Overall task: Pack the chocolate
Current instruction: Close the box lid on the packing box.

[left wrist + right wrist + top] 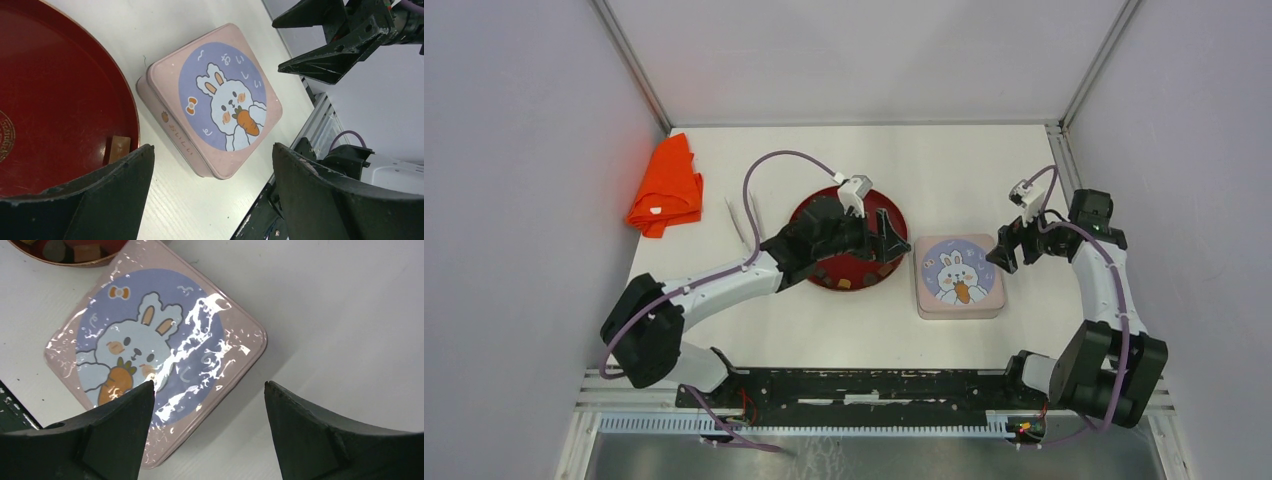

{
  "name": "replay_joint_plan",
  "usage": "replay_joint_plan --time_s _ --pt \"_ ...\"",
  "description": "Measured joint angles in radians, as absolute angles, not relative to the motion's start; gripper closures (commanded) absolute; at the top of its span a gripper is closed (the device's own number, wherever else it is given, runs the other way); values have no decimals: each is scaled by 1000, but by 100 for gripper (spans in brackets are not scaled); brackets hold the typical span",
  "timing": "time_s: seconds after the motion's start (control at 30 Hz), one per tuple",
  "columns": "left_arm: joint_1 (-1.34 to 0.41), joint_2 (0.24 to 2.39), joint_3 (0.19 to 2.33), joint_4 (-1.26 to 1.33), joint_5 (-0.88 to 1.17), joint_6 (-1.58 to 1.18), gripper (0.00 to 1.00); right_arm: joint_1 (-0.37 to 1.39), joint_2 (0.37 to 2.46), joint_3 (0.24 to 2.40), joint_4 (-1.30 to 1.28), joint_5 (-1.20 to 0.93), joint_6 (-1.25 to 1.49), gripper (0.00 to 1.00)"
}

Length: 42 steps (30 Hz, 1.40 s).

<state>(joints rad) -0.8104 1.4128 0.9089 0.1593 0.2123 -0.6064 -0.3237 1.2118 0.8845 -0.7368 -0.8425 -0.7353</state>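
Observation:
The chocolate [844, 285] lies as several small brown and tan pieces along the near rim of a red plate [824, 208]. A pink tin with a bunny lid [960, 277] sits shut just right of the plate. My left gripper [892, 243] hangs open over the plate's right edge, nothing between its fingers. In the left wrist view one tan chocolate [119, 148] rests inside the plate rim [131, 107], beside the tin [215, 100], under my left gripper [212, 147]. My right gripper [1007, 250] stands open above the tin's right edge. Its wrist view shows the tin [150, 340] beneath my open right gripper [209, 383], with chocolate [87, 252] at the top left.
An orange cloth [667, 187] lies at the back left, with a thin white utensil [742, 222] between it and the plate. White walls close in the table on three sides. A black rail [874, 385] runs along the near edge between the arm bases.

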Motion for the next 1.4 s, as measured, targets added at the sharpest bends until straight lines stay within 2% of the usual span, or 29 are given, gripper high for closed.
replay_joint_plan --time_s 0.37,0.73,0.87,0.97,1.17,1.3,1.4 --pt "-912 1536 918 138 130 -670 9 -325 1324 848 -708 -762 -715 19" --pt "-958 1719 1041 76 80 -677 21 -325 1452 846 -757 -794 -770 25" --pt "-961 1779 1081 57 85 -677 25 -325 1468 846 -770 -811 -775 31" --pt "-962 1815 1102 48 92 -677 26 -325 1475 849 -778 -819 -775 42" --pt "-963 1875 1143 40 116 -677 28 -330 1488 869 -789 -835 -772 51" --pt "-963 1912 1169 40 133 -677 32 -330 1488 876 -792 -833 -771 52" --pt "-962 1922 1187 29 136 -677 33 -330 1488 878 -792 -829 -772 49"
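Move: The lid, already lying on the packing box, has its middle about 17 cm to the left hand's right, nearly level fore and aft, and 15 cm below. The red plate's middle is roughly 8 cm ahead of that hand, 6 cm left and 15 cm down; the steel tray is some 27 cm ahead and 5 cm right, equally low. From the right hand the lid's middle is about 8 cm left, 1 cm back and 9 cm down. Down and to its right the left hand sinks, about 14 cm down and 8 cm across, tilting its fingers steeper and closing them partway as they come to straddle the box's left edge. The right hand drops some 7 cm onto the right edge, steepening too, then stays there and narrows its fingers to about half open, one over the lid, the other outside. ##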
